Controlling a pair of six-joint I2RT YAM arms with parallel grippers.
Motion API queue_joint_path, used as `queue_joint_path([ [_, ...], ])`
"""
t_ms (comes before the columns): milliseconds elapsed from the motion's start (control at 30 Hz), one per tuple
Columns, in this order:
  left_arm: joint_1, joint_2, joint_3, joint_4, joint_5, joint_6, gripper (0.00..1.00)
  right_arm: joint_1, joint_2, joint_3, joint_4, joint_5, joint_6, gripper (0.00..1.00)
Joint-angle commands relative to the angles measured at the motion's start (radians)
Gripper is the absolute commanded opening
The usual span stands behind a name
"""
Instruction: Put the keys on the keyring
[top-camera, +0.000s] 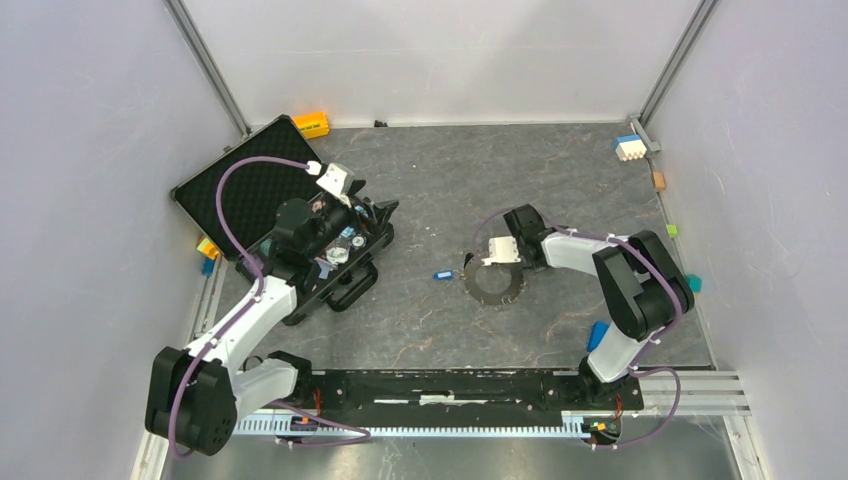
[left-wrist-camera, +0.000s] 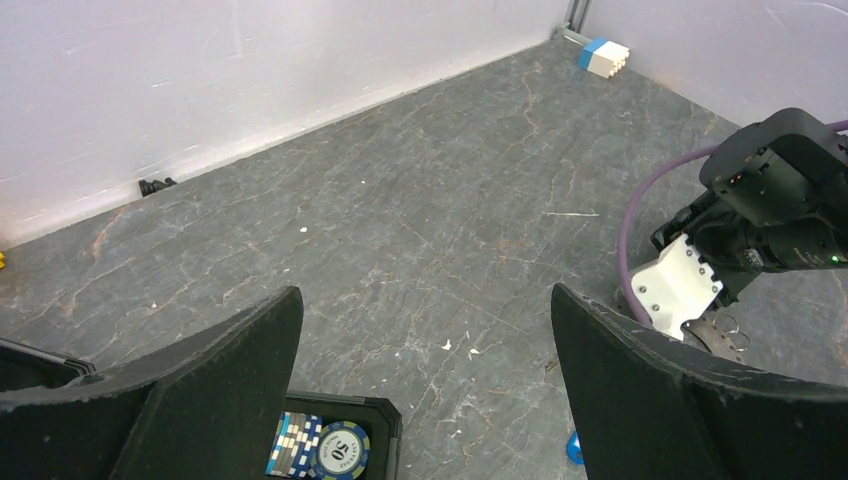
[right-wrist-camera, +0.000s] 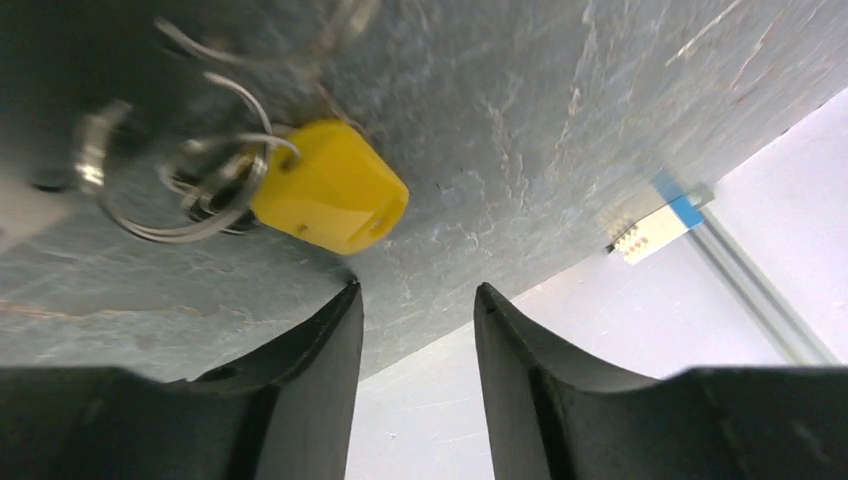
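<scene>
A yellow-headed key (right-wrist-camera: 330, 200) lies on the grey table, hooked into silvery wire loops of the keyring (right-wrist-camera: 190, 195). My right gripper (right-wrist-camera: 418, 300) is open just short of it, with nothing between its fingers. From above, the right gripper (top-camera: 472, 262) sits at the upper right rim of the keyring's loop (top-camera: 497, 287). A blue-headed key (top-camera: 442, 275) lies loose a little to the left, and its edge shows as a blue key (left-wrist-camera: 574, 448) in the left wrist view. My left gripper (left-wrist-camera: 425, 330) is wide open and empty over the chip case.
An open black case (top-camera: 240, 185) holds a tray of poker chips (left-wrist-camera: 320, 445) under the left arm. An orange block (top-camera: 312, 122) and a blue-and-white block (top-camera: 628, 147) sit by the back wall. Small coloured blocks line both side edges. Walls enclose the table.
</scene>
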Motion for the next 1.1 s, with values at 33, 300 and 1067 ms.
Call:
queue_joint_path([
  [33,0.005,-0.020,0.005,0.044,-0.036,0.019,1.00,-0.064,0.006,0.008,-0.037,-0.073,-0.020,0.56],
  [300,0.006,-0.015,0.014,0.033,-0.088,0.022,1.00,-0.178,-0.024,0.062,-0.049,-0.101,-0.048,0.84],
  [1067,0.007,0.002,0.052,-0.071,-0.493,0.110,1.00,-0.362,-0.216,0.339,0.035,-0.347,0.408,0.98],
])
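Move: The right hand is low over the table, with the yellow key about 4 cm to its left, some 1 cm back and 2 cm below. The keyring's middle is roughly 13 cm left and 7 cm back; the blue key lies about 25 cm left and 6 cm back. From the left hand, raised by the chip case, the yellow key is some 32 cm to the right, 5 cm back and 24 cm below. Rightwards and low first, about 6 cm with a little forward, the right hand slides off from the yellow key while its half-open fingers spread fully; then it sweeps up and forward, rising some 13 cm in all, wrist tipping up and rolling left side up. The left hand, open and empty, drifts about 6 cm left and 3 cm forward, away from the keys, turning some 20 degrees counter-clockwise. ##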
